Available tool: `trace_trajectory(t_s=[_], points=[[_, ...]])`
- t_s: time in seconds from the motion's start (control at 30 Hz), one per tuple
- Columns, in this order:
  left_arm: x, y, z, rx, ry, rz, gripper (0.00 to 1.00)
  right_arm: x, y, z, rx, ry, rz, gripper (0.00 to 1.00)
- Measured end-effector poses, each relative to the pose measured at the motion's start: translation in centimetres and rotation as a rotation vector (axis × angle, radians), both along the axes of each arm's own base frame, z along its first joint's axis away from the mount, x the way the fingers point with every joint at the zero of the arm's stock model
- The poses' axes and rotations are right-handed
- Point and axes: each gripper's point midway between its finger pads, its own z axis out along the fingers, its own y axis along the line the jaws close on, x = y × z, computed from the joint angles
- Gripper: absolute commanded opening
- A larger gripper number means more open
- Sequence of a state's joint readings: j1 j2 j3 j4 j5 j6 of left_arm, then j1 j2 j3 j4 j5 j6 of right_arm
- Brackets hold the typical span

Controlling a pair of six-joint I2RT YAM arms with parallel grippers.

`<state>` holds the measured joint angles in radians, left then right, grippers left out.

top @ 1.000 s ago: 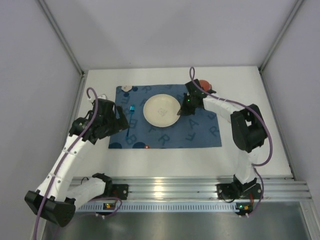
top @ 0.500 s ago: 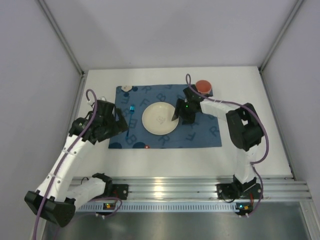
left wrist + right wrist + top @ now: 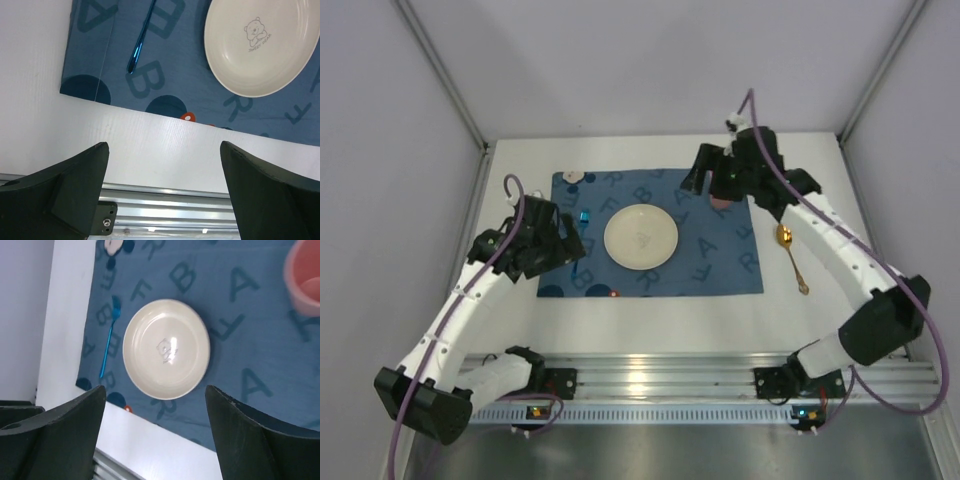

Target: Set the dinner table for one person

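The dinner table (image 3: 650, 322) is a white tabletop with a dark blue lettered placemat (image 3: 715, 262) on it. A cream plate (image 3: 641, 237) lies in the middle of the mat, and shows in the right wrist view (image 3: 166, 349) and the left wrist view (image 3: 262, 45). A blue fork (image 3: 583, 218) lies left of the plate (image 3: 107, 345), partly behind my left gripper (image 3: 568, 246). That gripper is open and empty over the mat's left edge. My right gripper (image 3: 701, 178) is open and empty, raised above the mat's back right.
A gold spoon (image 3: 790, 254) lies on the bare table right of the mat. A pink cup (image 3: 305, 282) stands at the mat's back right corner, mostly hidden under my right arm in the top view. A silver rail (image 3: 700, 375) edges the near side (image 3: 165, 200).
My right gripper has let go of the plate, risen and swung back to the right. The plate stays on the mat. The gold spoon has come into view. My left arm shifted slightly.
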<state>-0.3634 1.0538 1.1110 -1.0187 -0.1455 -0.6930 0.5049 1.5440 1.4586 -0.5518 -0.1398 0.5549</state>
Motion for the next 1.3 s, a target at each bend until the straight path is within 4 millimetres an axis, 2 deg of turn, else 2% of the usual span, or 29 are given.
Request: trace_trajectory(t_s=[0.07, 0.13, 0.2, 0.27, 0.37, 0.5, 0.6, 0.77, 1.0, 1.1, 1.2, 1.23, 1.3], points=[[0.3, -0.5, -0.3, -0.008, -0.003, -0.016, 0.98, 0.2, -3.8, 2.7, 0.009, -0.066, -0.061, 0.79], [0.4, -0.9, -1.0, -0.016, 0.001, -0.033, 0.98, 1.0, -9.2, 3.2, -0.015, -0.08, -0.176, 0.8], [0.3, -1.3, -1.7, -0.023, 0.008, -0.044, 0.98, 1.6, -14.9, 1.2, -0.079, -0.032, -0.306, 0.8], [0.3, -1.5, -2.6, -0.031, 0.016, -0.053, 0.98, 1.2, -19.9, -2.2, -0.174, 0.07, -0.418, 0.81], [0.1, -1.8, -4.0, -0.041, 0.031, -0.063, 0.98, -0.6, -23.4, -7.2, -0.289, 0.219, -0.47, 0.81], [-0.2, -2.3, -5.1, -0.065, 0.047, -0.083, 0.98, -3.3, -26.2, -12.2, -0.345, 0.368, -0.502, 0.8], [0.1, -2.7, -5.0, -0.077, 0.032, -0.097, 0.98, -4.8, -28.1, -14.6, -0.387, 0.443, -0.535, 0.8], [0.2, -3.0, -5.0, -0.084, 0.015, -0.118, 0.98, -5.5, -29.1, -17.3, -0.439, 0.491, -0.527, 0.79], [0.1, -3.0, -5.1, -0.082, 0.019, -0.132, 0.98, -5.1, -29.4, -19.5, -0.467, 0.512, -0.506, 0.76], [0.1, -3.0, -5.1, -0.082, 0.019, -0.133, 0.98, -5.1, -29.6, -20.6, -0.483, 0.534, -0.497, 0.71], [0.1, -3.0, -5.1, -0.082, 0.019, -0.133, 0.98, -4.9, -29.8, -21.4, -0.494, 0.546, -0.491, 0.59], [0.1, -3.0, -5.1, -0.081, 0.02, -0.133, 0.98, -4.8, -29.9, -21.8, -0.497, 0.551, -0.492, 0.49], [0.1, -3.0, -5.1, -0.082, 0.02, -0.133, 0.98, -4.9, -29.9, -22.2, -0.507, 0.56, -0.488, 0.39]])
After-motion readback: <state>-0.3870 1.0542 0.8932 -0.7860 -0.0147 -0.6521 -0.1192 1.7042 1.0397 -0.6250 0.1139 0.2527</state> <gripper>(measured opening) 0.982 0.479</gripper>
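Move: The gold spoon lies about 30 cm to the right of my right hand, 6 cm back and 23 cm down. The plate is some 10 cm to this hand's left, about level with it fore and aft, on the mat below; the cup stands around 12 cm ahead and 10 cm to the right. From my left hand the spoon is roughly 54 cm to the right and 7 cm ahead, on the table below. I swing my empty right hand away from the plate, fast and about 30 cm to the right, rising briefly, then sink it some 22 cm to the spoon while drawing back a little. On the way I turn the wrist clockwise and tip the fingers to point down astride the handle, then start closing them, to about half open. My left hand, still open, sinks 5 cm and shifts 3 cm right near the mat's near-left edge. ##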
